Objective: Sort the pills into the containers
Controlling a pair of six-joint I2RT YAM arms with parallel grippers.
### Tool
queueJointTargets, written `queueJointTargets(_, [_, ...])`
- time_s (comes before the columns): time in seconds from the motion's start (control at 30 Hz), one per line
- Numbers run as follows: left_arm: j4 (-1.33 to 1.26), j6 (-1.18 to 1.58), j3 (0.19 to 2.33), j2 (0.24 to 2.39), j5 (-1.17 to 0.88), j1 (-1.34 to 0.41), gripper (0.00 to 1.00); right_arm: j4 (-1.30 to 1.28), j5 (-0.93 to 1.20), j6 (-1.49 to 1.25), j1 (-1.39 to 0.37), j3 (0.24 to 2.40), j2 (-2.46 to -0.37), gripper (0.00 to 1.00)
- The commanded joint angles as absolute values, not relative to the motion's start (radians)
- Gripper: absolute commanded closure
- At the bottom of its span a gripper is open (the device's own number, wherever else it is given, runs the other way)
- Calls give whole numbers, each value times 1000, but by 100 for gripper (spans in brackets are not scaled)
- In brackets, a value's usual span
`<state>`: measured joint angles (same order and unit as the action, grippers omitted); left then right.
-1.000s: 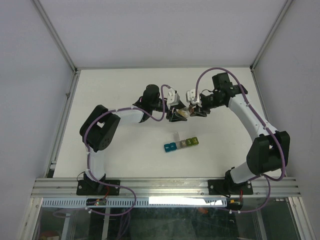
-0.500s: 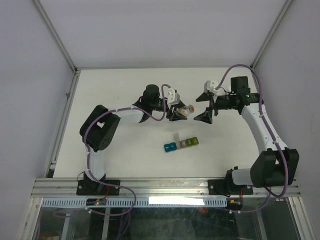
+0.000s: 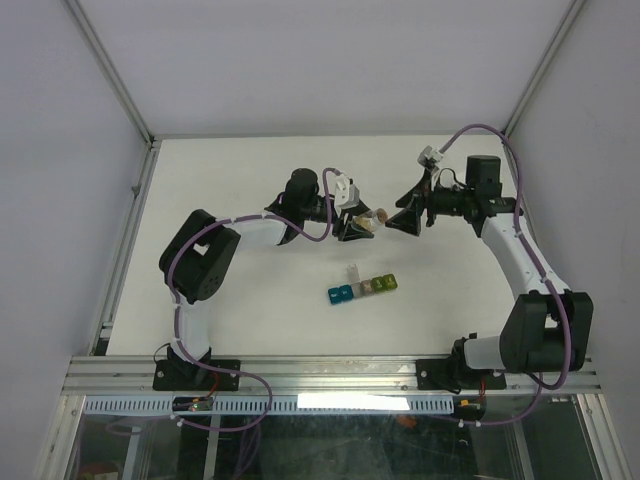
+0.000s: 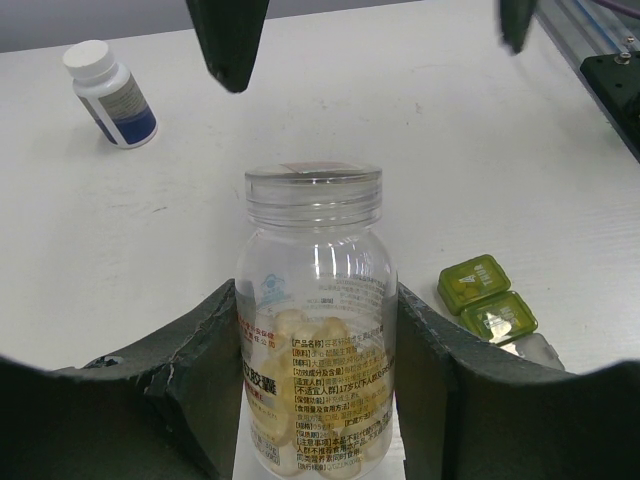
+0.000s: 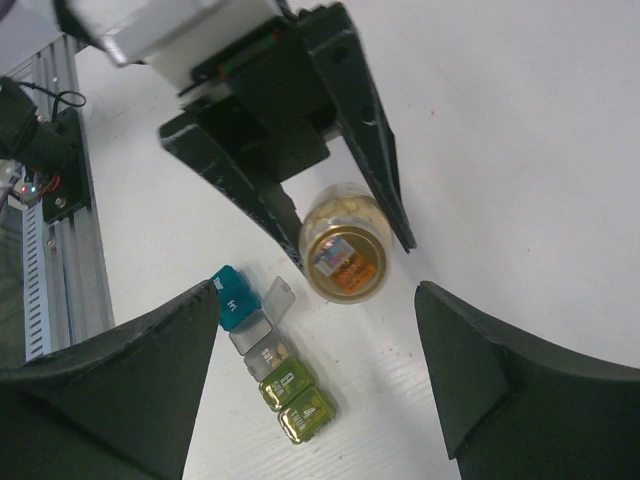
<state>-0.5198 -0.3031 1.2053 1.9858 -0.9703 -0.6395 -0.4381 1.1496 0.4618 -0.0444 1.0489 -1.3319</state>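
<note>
My left gripper (image 4: 315,400) is shut on a clear round bottle (image 4: 315,300) of pale capsules and holds it above the table, its capped end towards the right arm. In the top view the left gripper (image 3: 356,227) and bottle (image 3: 371,221) are behind the containers (image 3: 362,288), a strip of blue, teal, grey and green cells. My right gripper (image 3: 408,219) is open and empty, just right of the bottle and apart from it. The right wrist view looks at the bottle's end (image 5: 345,255) between the open right gripper (image 5: 318,290). One grey cell stands open beside one with tiny tan pills (image 5: 279,351) inside.
A white-capped white bottle (image 4: 110,92) stands on the table beyond the held bottle. The strip (image 5: 270,355) lies below the bottle, its flipped lid (image 5: 278,297) sticking up. The metal rail (image 5: 60,250) runs along the near table edge.
My right gripper has left the bottle, swung out to the right, then come back a little with jaws open. The left gripper still holds the bottle.
</note>
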Motion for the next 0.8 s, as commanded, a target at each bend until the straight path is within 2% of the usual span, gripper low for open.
queueJointTargets(0.0, [-569,-314,1207,1937,-981,-634,100,-357,997,275,-66,1096,-1370,19])
queueJointTargets(0.37, [-571,-314,1208,1941,-978,-633,100,-449,878,300,-144,1153,-1446,21])
queueJointTargets(0.77, [-570,-314,1210,1943,-978,-634,100,-460,856,305,-176,1170,-1445,42])
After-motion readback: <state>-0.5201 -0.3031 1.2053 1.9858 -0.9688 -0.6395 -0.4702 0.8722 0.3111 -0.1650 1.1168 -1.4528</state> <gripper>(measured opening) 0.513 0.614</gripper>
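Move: The pill jar's lid, facing the open right fingers, is roughly 3 cm to that hand's left, 2 cm ahead and 5 cm below; the jar body in the left fingers is some 4 cm farther left of the lid. The pill box lies on the table about 9 cm back, 5 cm left and 20 cm below, the white bottle 15 cm ahead, 23 cm right and 18 cm down. From the left hand, the lid is about 4 cm to its right. The jar's lid is approached from above and behind by the right hand, which sinks about 4 cm while easing 2 cm forward and a little left, its fingers tipping down some 10 degrees. Once down beside it, the hand almost stops and the fingers begin closing from either side of the lid; a firm grip isn't yet shown. The left hand stays put, still holding the jar. ##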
